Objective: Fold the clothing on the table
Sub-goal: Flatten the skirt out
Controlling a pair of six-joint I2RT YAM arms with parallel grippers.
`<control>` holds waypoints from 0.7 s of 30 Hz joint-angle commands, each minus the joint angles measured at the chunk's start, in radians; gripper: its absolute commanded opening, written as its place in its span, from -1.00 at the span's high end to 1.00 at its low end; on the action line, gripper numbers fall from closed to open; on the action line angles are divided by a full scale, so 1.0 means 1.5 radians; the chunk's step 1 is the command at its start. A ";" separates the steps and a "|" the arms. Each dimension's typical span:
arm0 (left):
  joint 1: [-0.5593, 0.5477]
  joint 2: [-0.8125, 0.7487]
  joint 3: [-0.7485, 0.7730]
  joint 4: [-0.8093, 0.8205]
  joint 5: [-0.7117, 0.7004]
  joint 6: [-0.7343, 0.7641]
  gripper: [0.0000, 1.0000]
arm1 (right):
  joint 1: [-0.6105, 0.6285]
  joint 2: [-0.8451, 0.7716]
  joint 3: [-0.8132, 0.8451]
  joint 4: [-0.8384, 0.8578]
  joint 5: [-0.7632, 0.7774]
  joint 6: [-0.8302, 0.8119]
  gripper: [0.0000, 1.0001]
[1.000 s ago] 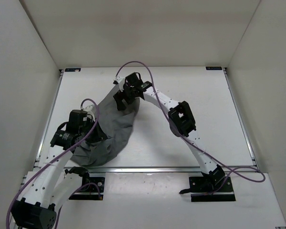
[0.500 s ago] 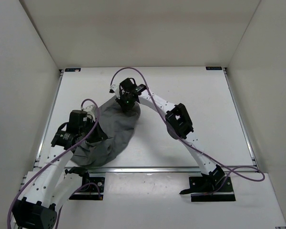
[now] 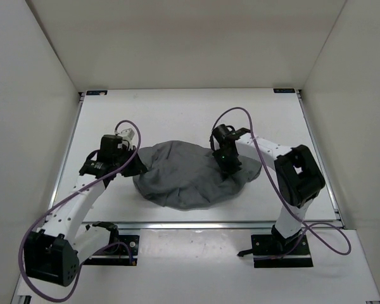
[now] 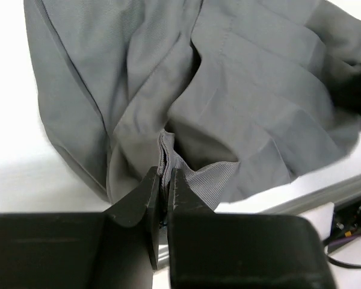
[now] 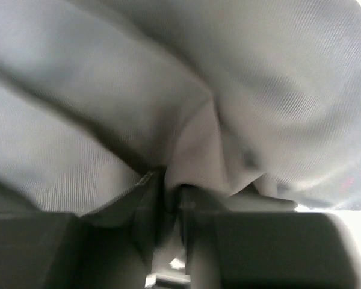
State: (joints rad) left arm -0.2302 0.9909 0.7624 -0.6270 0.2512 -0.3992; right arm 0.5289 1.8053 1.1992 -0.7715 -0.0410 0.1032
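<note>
The clothing (image 3: pixel 187 174), a plain grey garment, lies spread and rumpled across the middle of the white table (image 3: pixel 177 117). My left gripper (image 3: pixel 137 168) is at its left edge, shut on a pinched fold of the clothing (image 4: pixel 228 90), with the two fingers (image 4: pixel 143 195) pressed on the cloth between them. My right gripper (image 3: pixel 228 166) sits on the clothing's right part, pointing down into it. In the right wrist view the grey clothing (image 5: pixel 168 78) fills the frame and a fold of it is clamped between the fingers (image 5: pixel 145 198).
White walls stand round the table on three sides. A metal rail (image 3: pixel 240 223) runs along the near edge, with both arm bases (image 3: pixel 275 244) just below it. Purple cables loop over each arm.
The right gripper shut on the clothing at the back and pulled it right and nearer. The left gripper moved back and right with its edge. The bunched clothing now lies spread wide.
</note>
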 commanded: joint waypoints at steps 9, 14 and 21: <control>0.010 -0.021 -0.014 -0.020 -0.027 0.009 1.00 | 0.064 -0.150 0.144 0.126 -0.191 -0.147 0.27; 0.007 -0.091 -0.079 -0.055 -0.030 -0.006 1.00 | 0.064 0.026 0.260 0.157 -0.181 -0.207 0.14; 0.000 -0.088 -0.092 -0.046 -0.017 -0.019 1.00 | 0.044 0.244 0.452 0.172 -0.279 -0.288 -0.05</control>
State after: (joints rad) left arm -0.2199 0.8616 0.6228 -0.6922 0.2176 -0.4156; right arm 0.6128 2.1288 1.7859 -0.5388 -0.3565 -0.2424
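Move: The part of the skirt's far edge I go for next lies about 15 cm ahead and 21 cm left of my right hand, roughly 1 cm lower. That hand still pinches the skirt, whose right end lies some 10 cm to its right and 2 cm farther out. From my left hand, which holds the skirt's left end up, that far edge is about 18 cm ahead, 11 cm right and 11 cm down; the near edge's middle is 12 cm back, 16 cm right and 11 cm down. I open my right fingers to about half and let go of the skirt, rise steeply some 17 cm while swinging left and forward, then come down about 9 cm towards the far edge, turning counter-clockwise and tipping the fingers outward. My left hand keeps its pinch on the skirt's left end and, after a slight dip forward, draws it back about 5 cm while lowering it. ##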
